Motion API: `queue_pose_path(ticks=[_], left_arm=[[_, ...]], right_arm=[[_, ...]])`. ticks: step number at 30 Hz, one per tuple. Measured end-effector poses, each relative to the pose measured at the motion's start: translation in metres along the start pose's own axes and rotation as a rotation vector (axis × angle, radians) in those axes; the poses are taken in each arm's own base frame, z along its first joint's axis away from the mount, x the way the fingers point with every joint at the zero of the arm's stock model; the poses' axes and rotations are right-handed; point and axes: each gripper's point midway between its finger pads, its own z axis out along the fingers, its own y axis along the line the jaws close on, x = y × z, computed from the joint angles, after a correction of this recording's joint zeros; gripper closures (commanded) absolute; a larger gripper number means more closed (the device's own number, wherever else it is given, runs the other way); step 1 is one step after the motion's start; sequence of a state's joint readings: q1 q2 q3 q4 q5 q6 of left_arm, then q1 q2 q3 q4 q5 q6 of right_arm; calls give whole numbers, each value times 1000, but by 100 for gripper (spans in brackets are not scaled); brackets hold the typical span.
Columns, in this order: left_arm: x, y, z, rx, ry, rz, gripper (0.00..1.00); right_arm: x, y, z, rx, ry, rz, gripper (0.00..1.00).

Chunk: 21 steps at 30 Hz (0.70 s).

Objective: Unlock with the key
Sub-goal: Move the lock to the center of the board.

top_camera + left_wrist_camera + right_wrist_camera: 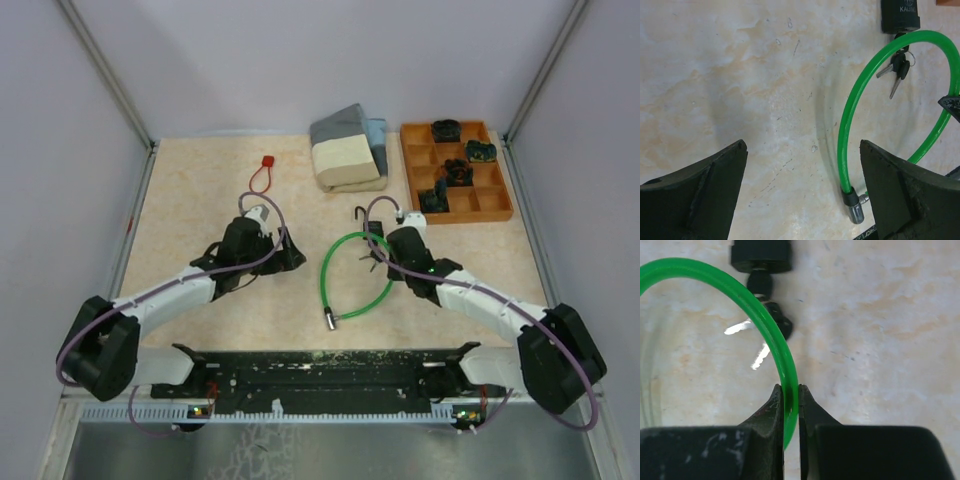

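Observation:
A green cable lock (pixel 327 268) is held up in a loop above the table between the arms. A separate black lock body (pixel 761 255) has a key (pixel 760 283) in it, and spare keys (pixel 745 327) lie beside the cable. My right gripper (pixel 790 390) is shut on the green cable (pixel 788 371) near the lock body. My left gripper (pixel 802 150) hovers open over bare table, with the cable's metal lock (pixel 857 212) just inside its right finger (pixel 900 190). The lock body (pixel 900 15) and keys (pixel 897 70) also show in the left wrist view.
A red tag on a loop (pixel 265 170) lies at the back left. Grey and beige folded cloths (pixel 347 152) sit at the back centre. An orange compartment tray (pixel 497 207) holding dark parts stands at the back right, close to the right arm.

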State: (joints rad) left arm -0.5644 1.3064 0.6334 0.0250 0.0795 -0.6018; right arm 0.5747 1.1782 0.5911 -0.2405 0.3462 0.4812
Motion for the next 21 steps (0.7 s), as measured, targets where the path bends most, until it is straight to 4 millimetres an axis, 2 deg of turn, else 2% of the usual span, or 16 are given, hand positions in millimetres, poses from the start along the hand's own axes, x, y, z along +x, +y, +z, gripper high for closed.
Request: queue_pose_path(ticks=[4,6,9,17,21], left_arm=[[-14,8,-9,-38,-63,-17,2],[-21,14,-13,-60,-91,-28,1],[-25,24,-20,-94,-119,-45,1],[-24,45,-34,-166,-153,-65,0],[-29,48,-41,-182,-182,-68,0]], right_arm=[[-10,40,5,-95,-7,-59,100],[-14,61,14,-133,-1,-92,100],[-18,83,30,-165,11,-142,100],[-27,103,78,-168,45,-340,100],[-34,94,101,-165,67,-403,100]])
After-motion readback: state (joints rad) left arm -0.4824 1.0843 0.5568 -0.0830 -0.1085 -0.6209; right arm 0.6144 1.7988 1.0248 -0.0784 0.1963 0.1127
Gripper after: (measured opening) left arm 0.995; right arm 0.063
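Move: The right hand, holding the green lock's hose on its right side, has the board's centre some 14 cm to its left, 7 cm ahead and 6 cm below. The black padlock lies about 10 cm ahead of this hand and 4 cm to its left, its keys about 5 cm ahead and 3 cm left, both some 5 cm lower. For the left hand, the board's centre is about 4 cm ahead, 9 cm to the right and 8 cm down. Still pinching the green hose between shut fingers, the right hand swings it quickly left, then forward and down towards the board's centre, about 10 cm left and 10 cm ahead in all, turning counter-clockwise and ending low just left of the padlock. The open, empty left hand backs off to the left, rising slightly. ##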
